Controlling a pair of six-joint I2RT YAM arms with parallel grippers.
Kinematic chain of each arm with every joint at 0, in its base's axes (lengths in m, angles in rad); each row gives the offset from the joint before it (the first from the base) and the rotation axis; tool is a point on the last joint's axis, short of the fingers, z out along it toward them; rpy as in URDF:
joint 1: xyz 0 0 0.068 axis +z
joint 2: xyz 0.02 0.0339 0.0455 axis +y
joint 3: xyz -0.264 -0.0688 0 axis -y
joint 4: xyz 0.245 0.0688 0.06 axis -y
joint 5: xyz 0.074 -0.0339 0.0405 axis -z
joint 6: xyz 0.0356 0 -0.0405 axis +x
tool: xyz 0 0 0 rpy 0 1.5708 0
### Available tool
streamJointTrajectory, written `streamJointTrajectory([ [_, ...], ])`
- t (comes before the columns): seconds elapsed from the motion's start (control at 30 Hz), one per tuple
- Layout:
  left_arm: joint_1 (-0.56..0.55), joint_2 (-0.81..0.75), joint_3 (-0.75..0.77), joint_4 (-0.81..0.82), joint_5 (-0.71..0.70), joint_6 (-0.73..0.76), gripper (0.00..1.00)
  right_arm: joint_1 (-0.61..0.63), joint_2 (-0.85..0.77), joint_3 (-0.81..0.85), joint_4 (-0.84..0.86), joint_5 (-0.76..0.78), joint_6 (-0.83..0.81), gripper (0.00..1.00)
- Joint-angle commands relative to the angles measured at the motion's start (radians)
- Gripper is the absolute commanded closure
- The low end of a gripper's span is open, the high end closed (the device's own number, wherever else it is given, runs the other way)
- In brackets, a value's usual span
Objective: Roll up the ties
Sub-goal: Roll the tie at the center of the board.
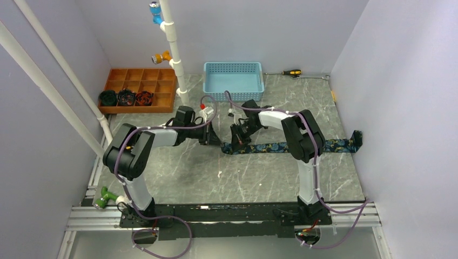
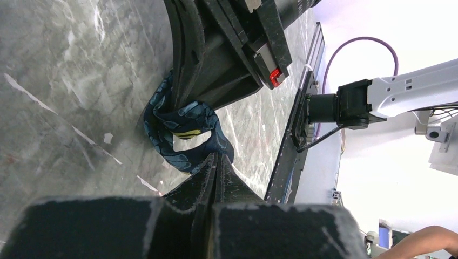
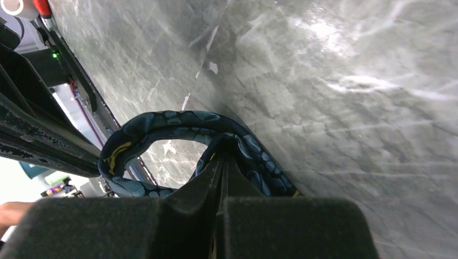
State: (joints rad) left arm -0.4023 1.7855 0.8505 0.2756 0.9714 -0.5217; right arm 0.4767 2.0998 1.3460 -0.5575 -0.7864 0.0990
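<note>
A dark navy tie (image 1: 291, 146) with blue paisley lies across the table, running right to its far end (image 1: 354, 142). Its left end is curled into a small open loop (image 2: 186, 129) between my two grippers. My left gripper (image 1: 215, 139) is shut, and in the left wrist view its tips (image 2: 216, 159) pinch the near side of the loop. My right gripper (image 1: 238, 141) is shut on the tie too. In the right wrist view its tips (image 3: 221, 159) pinch the fabric where the loop (image 3: 173, 120) starts. The two grippers stand close together, facing each other.
A wooden divider box (image 1: 141, 81) at the back left holds three dark rolls (image 1: 126, 97) in its front row. A blue basket (image 1: 233, 81) stands at the back middle, with a screwdriver (image 1: 291, 72) to its right. A white pipe (image 1: 173, 48) rises beside the box.
</note>
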Motion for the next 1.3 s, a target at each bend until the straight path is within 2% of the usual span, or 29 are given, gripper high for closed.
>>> streamJointTrajectory([
  [0.0,-0.007,0.019,0.042,0.022,0.026,-0.012,0.97,-0.046,-0.053,0.044,-0.064,0.029,-0.048,0.97],
  [0.1,-0.011,0.029,0.052,0.022,0.025,-0.014,0.97,-0.078,-0.060,0.059,-0.113,0.022,-0.080,0.88],
  [0.33,-0.045,0.082,0.104,0.042,0.029,-0.035,0.96,-0.151,-0.111,0.051,-0.213,-0.018,-0.155,0.76],
  [0.57,-0.083,0.165,0.170,0.061,0.026,-0.071,0.95,-0.174,-0.177,0.003,-0.243,-0.144,-0.161,0.50],
  [0.83,-0.104,0.260,0.217,0.101,0.032,-0.121,0.95,-0.169,-0.093,-0.003,-0.227,-0.202,-0.102,0.47],
  [1.27,-0.130,0.321,0.262,0.143,0.048,-0.168,0.94,-0.155,-0.033,0.014,-0.184,-0.103,-0.045,0.50],
])
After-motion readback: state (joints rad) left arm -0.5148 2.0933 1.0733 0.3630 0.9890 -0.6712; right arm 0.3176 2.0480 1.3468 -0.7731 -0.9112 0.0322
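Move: The tie's raised end loop is held in the left fingers; its middle lies about 3 cm right of and 4 cm below the left hand, and some 3 cm left of and 2 cm above the right, whose shut fingertips pin its base. The flat strip it is to be laid on is about 10 cm right of the left hand, level and 7 cm down, and 5 cm right of the right hand. The blue basket stands roughly 27 cm ahead, 5 cm right of the left hand. Rightwards along the tie by about 6 cm, first nearly level and then sinking some 4 cm, the left hand carries the looped end over onto the strip, its fingers staying shut. The right hand slips out ahead of it, sweeping right and slightly forward as its fingers open half way, lifts about 6 cm clear of the tie, then comes back and down again to hover, open, over the strip just past the fold. ##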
